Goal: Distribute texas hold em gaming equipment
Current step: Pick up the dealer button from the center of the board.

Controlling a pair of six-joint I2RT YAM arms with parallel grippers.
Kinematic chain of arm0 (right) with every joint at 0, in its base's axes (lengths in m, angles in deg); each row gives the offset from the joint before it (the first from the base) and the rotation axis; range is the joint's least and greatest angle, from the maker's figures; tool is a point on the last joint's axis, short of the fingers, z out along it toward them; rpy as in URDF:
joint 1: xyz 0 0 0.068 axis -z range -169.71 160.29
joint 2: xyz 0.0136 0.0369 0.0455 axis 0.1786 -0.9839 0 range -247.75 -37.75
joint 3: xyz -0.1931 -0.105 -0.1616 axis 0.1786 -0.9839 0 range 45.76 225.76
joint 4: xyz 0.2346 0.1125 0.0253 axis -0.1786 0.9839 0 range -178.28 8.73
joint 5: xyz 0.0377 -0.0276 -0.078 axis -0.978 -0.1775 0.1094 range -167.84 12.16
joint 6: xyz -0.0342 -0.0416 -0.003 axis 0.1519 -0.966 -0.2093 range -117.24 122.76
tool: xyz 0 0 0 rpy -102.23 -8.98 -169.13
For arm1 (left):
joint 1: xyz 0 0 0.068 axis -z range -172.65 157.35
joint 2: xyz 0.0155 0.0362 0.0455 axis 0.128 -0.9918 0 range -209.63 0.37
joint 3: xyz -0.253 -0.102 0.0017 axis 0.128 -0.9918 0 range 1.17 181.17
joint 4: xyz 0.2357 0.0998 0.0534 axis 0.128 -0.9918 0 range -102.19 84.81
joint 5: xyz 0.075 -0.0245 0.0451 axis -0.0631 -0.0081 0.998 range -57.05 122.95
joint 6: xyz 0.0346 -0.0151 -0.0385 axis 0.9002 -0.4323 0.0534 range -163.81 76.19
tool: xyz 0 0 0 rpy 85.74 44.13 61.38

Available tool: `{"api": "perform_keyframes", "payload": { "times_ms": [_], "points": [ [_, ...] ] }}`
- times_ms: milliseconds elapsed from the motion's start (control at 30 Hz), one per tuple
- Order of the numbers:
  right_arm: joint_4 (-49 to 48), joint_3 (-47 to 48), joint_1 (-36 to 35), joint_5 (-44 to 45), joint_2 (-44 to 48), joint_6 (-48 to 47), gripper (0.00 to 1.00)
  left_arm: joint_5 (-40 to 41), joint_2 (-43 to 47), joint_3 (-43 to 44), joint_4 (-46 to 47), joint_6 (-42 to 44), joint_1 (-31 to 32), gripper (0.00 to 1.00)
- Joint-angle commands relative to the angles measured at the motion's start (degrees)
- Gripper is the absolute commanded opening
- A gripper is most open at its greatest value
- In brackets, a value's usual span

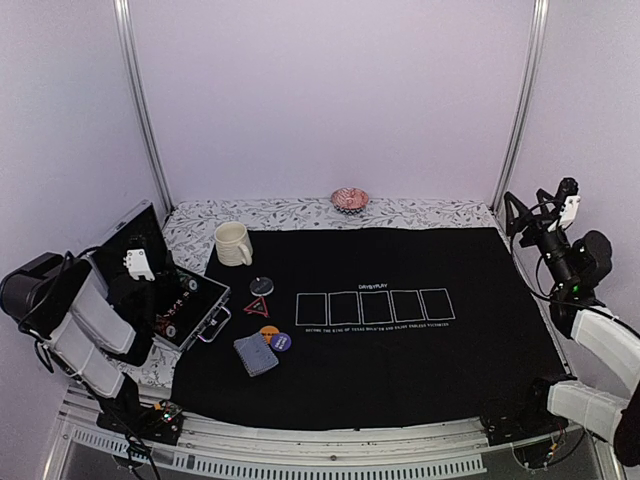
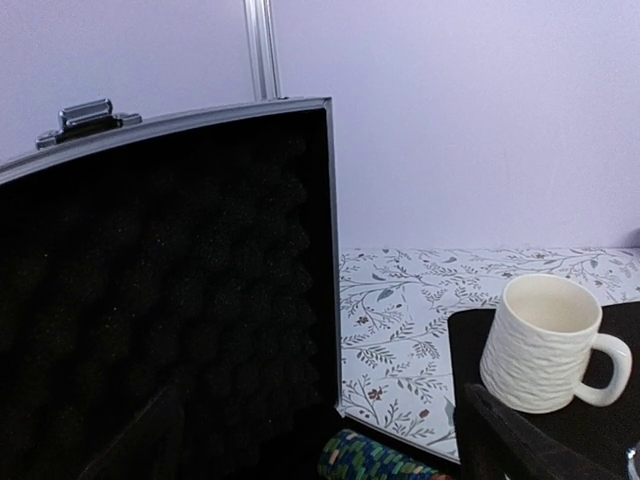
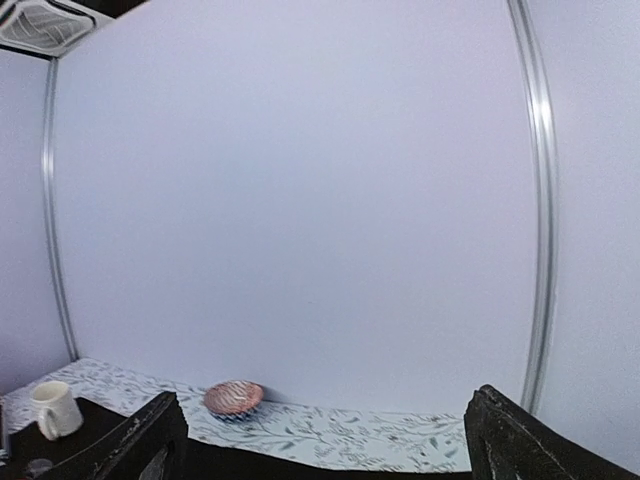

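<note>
A blue-grey deck of playing cards (image 1: 256, 353) lies on the black mat (image 1: 400, 370), left of centre. Beside it sit an orange button (image 1: 267, 330) and a purple button (image 1: 282, 341). A red-outlined triangle (image 1: 257, 306) and a clear button (image 1: 262, 285) lie just behind them. Striped poker chips (image 2: 375, 460) lie in a row inside the open case (image 1: 190, 305). My left gripper (image 1: 152, 278) (image 2: 320, 445) hovers open over the case, holding nothing. My right gripper (image 1: 518, 218) (image 3: 330, 450) is raised at the far right, open and empty.
The case's foam-lined lid (image 2: 160, 300) stands upright at the left. A cream mug (image 1: 233, 244) (image 2: 545, 345) sits at the mat's back left corner. A pink ruffled dish (image 1: 349, 199) (image 3: 233, 398) rests by the back wall. Five white card outlines (image 1: 375, 306) mark the mat's middle.
</note>
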Motion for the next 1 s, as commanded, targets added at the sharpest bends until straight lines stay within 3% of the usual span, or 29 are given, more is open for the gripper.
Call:
{"api": "perform_keyframes", "payload": {
  "times_ms": [0, 67, 100, 133, 200, 333, 467, 600, 767, 967],
  "points": [
    [11.18, 4.26, 0.09, -14.86, 4.51, 10.02, 0.99, 0.26, -0.04, -1.77, 9.11, 2.28, 0.98, 0.97],
    [14.11, 6.47, 0.05, -19.70, 5.10, 13.33, 0.99, 15.78, 4.16, -1.00, 9.88, 7.36, 6.74, 0.98],
    [15.45, 7.51, -0.05, -21.97, 5.17, 14.24, 0.99, 17.71, 8.39, -0.60, 8.20, 10.81, 9.78, 0.98],
    [16.86, 8.58, -0.04, -23.68, 5.15, 15.40, 0.99, 14.75, 12.71, 0.32, 3.75, 14.67, 11.07, 0.98],
    [19.63, 10.39, 0.00, -26.29, 4.75, 17.53, 0.99, 11.96, 20.53, 5.18, -9.48, 17.15, 12.10, 0.98],
    [29.82, 14.61, -0.02, -25.07, 5.04, 18.12, 0.99, 17.01, 32.11, 16.87, -41.80, 6.73, 14.98, 0.98],
    [40.95, 17.48, -0.62, -21.14, 7.04, 16.98, 0.99, 10.25, 38.90, 25.39, -65.80, -5.93, 17.87, 0.98],
    [55.11, 21.00, -6.55, -8.58, 7.59, 13.65, 0.99, 2.11, 35.86, 32.66, -80.18, -8.88, 23.41, 0.98],
    [64.78, 22.14, -14.07, 0.52, 5.35, 12.27, 0.99, -3.01, 23.69, 41.22, -98.32, -8.64, 34.02, 0.98],
    [72.41, 25.95, -24.64, 14.07, -3.25, 11.58, 0.99, -12.58, 8.92, 48.20, -104.24, -6.63, 33.63, 0.98]
  ]
}}
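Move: The left hand hovers above the chip case; the dealer button lies about 25 cm to its right, 3 cm ahead and some 15 cm below. The red-edged triangle sits about 5 cm nearer the base than the button, and the white mug some 10 cm beyond the button and 8 cm to its left. From the right hand the button is roughly 56 cm left, 4 cm ahead, 32 cm below. Open left hand rises, then sweeps 25 cm right and sinks towards the dealer button; right hand shifts left. ##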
